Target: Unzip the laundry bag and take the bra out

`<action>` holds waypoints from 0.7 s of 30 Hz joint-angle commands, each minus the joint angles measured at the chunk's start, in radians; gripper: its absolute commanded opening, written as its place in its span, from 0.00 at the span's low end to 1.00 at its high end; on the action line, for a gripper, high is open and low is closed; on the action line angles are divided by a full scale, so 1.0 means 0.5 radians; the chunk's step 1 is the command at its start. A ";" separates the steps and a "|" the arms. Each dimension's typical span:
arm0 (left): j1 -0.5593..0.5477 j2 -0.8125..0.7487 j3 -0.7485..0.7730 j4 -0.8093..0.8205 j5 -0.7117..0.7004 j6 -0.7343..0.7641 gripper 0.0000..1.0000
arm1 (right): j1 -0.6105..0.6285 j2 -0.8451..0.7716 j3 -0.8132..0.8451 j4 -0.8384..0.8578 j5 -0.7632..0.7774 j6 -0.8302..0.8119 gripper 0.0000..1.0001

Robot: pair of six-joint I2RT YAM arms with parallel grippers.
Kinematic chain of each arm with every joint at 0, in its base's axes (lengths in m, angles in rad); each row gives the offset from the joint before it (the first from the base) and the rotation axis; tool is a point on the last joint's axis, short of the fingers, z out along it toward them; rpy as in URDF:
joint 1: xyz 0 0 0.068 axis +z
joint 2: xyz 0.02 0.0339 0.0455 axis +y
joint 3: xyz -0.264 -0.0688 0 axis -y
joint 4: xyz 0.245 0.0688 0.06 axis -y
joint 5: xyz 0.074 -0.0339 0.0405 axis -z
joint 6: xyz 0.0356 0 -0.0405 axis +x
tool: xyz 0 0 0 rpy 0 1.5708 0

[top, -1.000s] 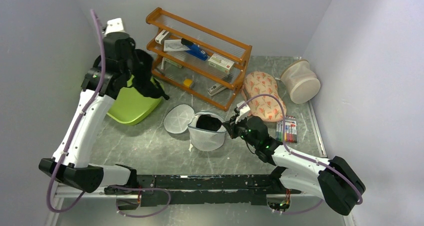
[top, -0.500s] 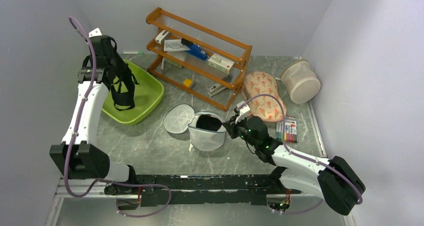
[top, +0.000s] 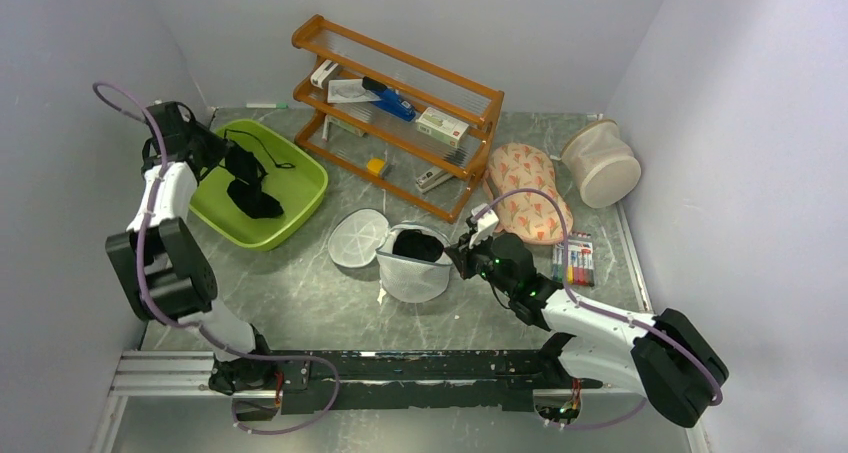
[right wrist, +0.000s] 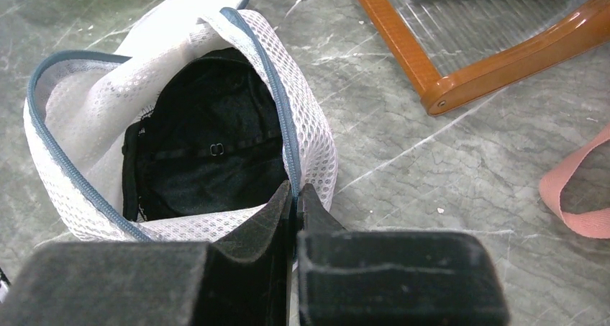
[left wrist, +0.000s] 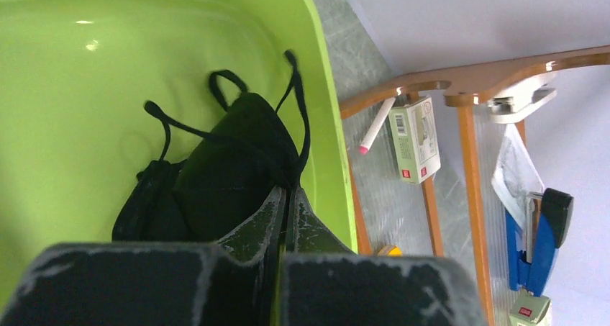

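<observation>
The white mesh laundry bag (top: 412, 273) lies unzipped mid-table, its disc lid (top: 357, 238) flopped to the left. My right gripper (top: 463, 253) is shut on the bag's zip rim (right wrist: 288, 135) at its right side, as the right wrist view (right wrist: 294, 189) shows. Black fabric with a strap ring (right wrist: 208, 153) still fills the bag. My left gripper (top: 237, 161) is shut on a black bra (top: 255, 198) with thin straps. The bra (left wrist: 230, 164) hangs from the shut tips (left wrist: 288, 191) down into the green tub (top: 300, 178).
An orange wooden rack (top: 400, 103) with boxes and a stapler stands at the back. At the right lie an orange-patterned pouch (top: 525, 203), a beige mesh cylinder (top: 600, 163) and a pack of markers (top: 572, 258). Walls close in on both sides.
My left arm has swung to the left, carrying the bra down into the green tub. The right gripper and the bag have stayed put.
</observation>
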 commanded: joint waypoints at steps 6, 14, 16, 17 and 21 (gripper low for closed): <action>0.122 0.406 -0.029 0.415 0.725 0.073 0.07 | -0.001 0.043 0.048 0.037 0.000 -0.037 0.00; 0.128 0.529 0.104 0.282 0.651 0.272 0.16 | -0.001 0.001 0.034 0.025 0.001 -0.034 0.00; 0.126 0.462 0.094 0.261 0.560 0.305 0.20 | -0.002 -0.022 0.026 0.016 0.007 -0.035 0.00; 0.126 0.387 0.075 0.272 0.508 0.326 0.25 | -0.001 -0.034 0.025 0.014 0.012 -0.034 0.00; 0.105 0.175 0.026 0.199 0.226 0.407 0.67 | -0.002 -0.059 0.017 0.005 0.023 -0.031 0.00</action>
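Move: The left hand still pinches the bra's strap above the green basin. The basin's middle is about 17 cm below, some 3 cm back and level sideways. The green marker behind the basin lies about 18 cm ahead, level sideways; the laundry bag is roughly 41 cm to the right and 17 cm back, the yellow block 29 cm right and 6 cm ahead. From the right hand, the basin is about 47 cm left, 30 cm ahead. Down into the green basin goes the left hand, some 7.5 cm with a slight reach forward, while turning clockwise by roughly 15 degrees. Low over the basin it all but stops; the fingers open to about half and let go of the bra's strap, and the hand just begins to rise again. ##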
